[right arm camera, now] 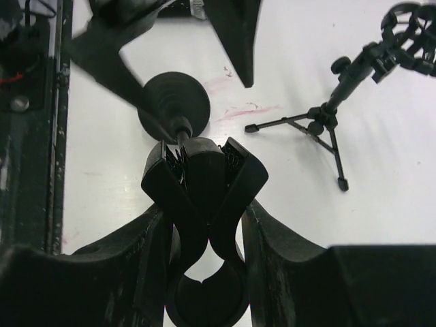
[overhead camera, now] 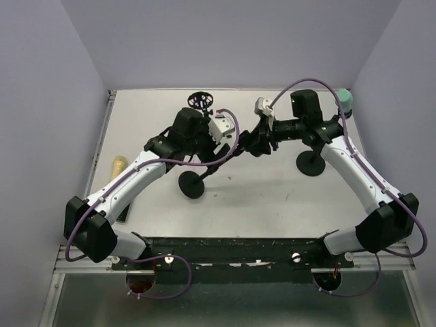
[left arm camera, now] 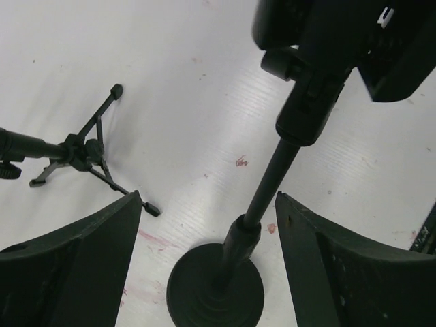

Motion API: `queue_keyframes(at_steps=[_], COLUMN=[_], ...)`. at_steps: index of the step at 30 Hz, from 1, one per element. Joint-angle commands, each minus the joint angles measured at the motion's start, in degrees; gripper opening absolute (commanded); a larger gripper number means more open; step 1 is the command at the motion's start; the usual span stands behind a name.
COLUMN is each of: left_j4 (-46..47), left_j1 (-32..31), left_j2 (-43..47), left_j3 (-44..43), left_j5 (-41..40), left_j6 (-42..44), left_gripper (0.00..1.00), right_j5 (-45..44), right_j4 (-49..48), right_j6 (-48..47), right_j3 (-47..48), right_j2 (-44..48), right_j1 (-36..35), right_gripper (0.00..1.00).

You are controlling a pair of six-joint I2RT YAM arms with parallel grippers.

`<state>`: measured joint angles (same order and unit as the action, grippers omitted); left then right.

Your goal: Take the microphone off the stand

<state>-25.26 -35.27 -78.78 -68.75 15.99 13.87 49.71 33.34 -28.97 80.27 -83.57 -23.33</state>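
Note:
A black microphone stand with a round base point(overhead camera: 191, 184) stands mid-table. Its pole point(left arm camera: 272, 177) rises between my left gripper's point(left arm camera: 208, 204) open fingers, which do not touch it. The base also shows in the left wrist view point(left arm camera: 214, 289) and the right wrist view point(right arm camera: 174, 102). My right gripper point(right arm camera: 204, 208) is shut on the stand's black spring clip point(right arm camera: 204, 177), one finger pressed on each side. The clip's round jaws look dark, and no microphone sits in them. In the top view the right gripper point(overhead camera: 253, 144) faces the left gripper point(overhead camera: 211, 158).
A small tripod stand point(overhead camera: 201, 101) stands at the back and shows in both wrist views point(left arm camera: 82, 150) point(right arm camera: 327, 122). A second round-base stand point(overhead camera: 310, 162) is under the right arm. A cream cylinder point(overhead camera: 119, 164) lies at the left edge. A teal object point(overhead camera: 346, 101) is in the back right corner.

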Motion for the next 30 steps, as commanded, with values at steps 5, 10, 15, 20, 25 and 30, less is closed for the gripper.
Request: queue_keyframes(at_steps=[5, 10, 15, 20, 25, 30], left_j4=[-14.82, -10.62, 1.16, 7.93, 11.72, 26.51], left_j1=[10.21, 10.22, 6.62, 5.65, 4.59, 1.52], left_j2=[-1.81, 0.12, -4.96, -6.03, -3.93, 0.63], left_j3=[-2.72, 5.63, 8.28, 8.98, 12.32, 19.68], left_j5=[28.74, 33.57, 25.17, 20.41, 18.37, 2.27], left_j6=[19.07, 25.86, 21.91, 18.66, 19.26, 15.25], left_gripper=[0.79, 0.80, 0.70, 0.37, 0.14, 0.00], right_j5=[-0.92, -4.45, -6.56, -7.52, -8.76, -18.48], right_j4=[-6.64, -1.52, -4.95, -4.07, -9.43, -13.83], right_j6=[-20.07, -23.40, -25.96, -24.03, -19.20, 3.41], right_j3=[-7.59, -4.32, -8.20, -7.40, -11.97, -8.66], right_j2=[5.09, 4.55, 8.16, 9.03, 12.64, 9.06], right_j1=[-0.83, -1.01, -1.28, -1.36, -1.28, -1.36], right_gripper=[0.01, 0.01, 0.01, 0.01, 0.01, 0.01])
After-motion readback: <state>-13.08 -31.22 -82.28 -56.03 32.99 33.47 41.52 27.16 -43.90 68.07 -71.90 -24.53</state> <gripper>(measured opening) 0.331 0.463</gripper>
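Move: The collar at the foot of the black stand's pole is about 3 cm back, 3 cm left and 7 cm below my open left hand. The round base is roughly 2 cm farther back, 2 cm farther left and 4 cm lower than the collar. From my left hand, the clip is about 7 cm right, level fore-and-aft and 5 cm up; the tripod stands some 12 cm ahead, 4 cm left and 12 cm below. From my right hand the collar is 3 cm back, 11 cm left and 12 cm down. I rise slightly with my left hand, then swing it back, left and down, turning some 20 degrees clockwise. Ending about 7 cm lower, I come forward again and close my fingers, pinching the collar just above the base. My right hand keeps the clip, easing about 2.5 cm right and rolling it so the hanging pole swings forward. ##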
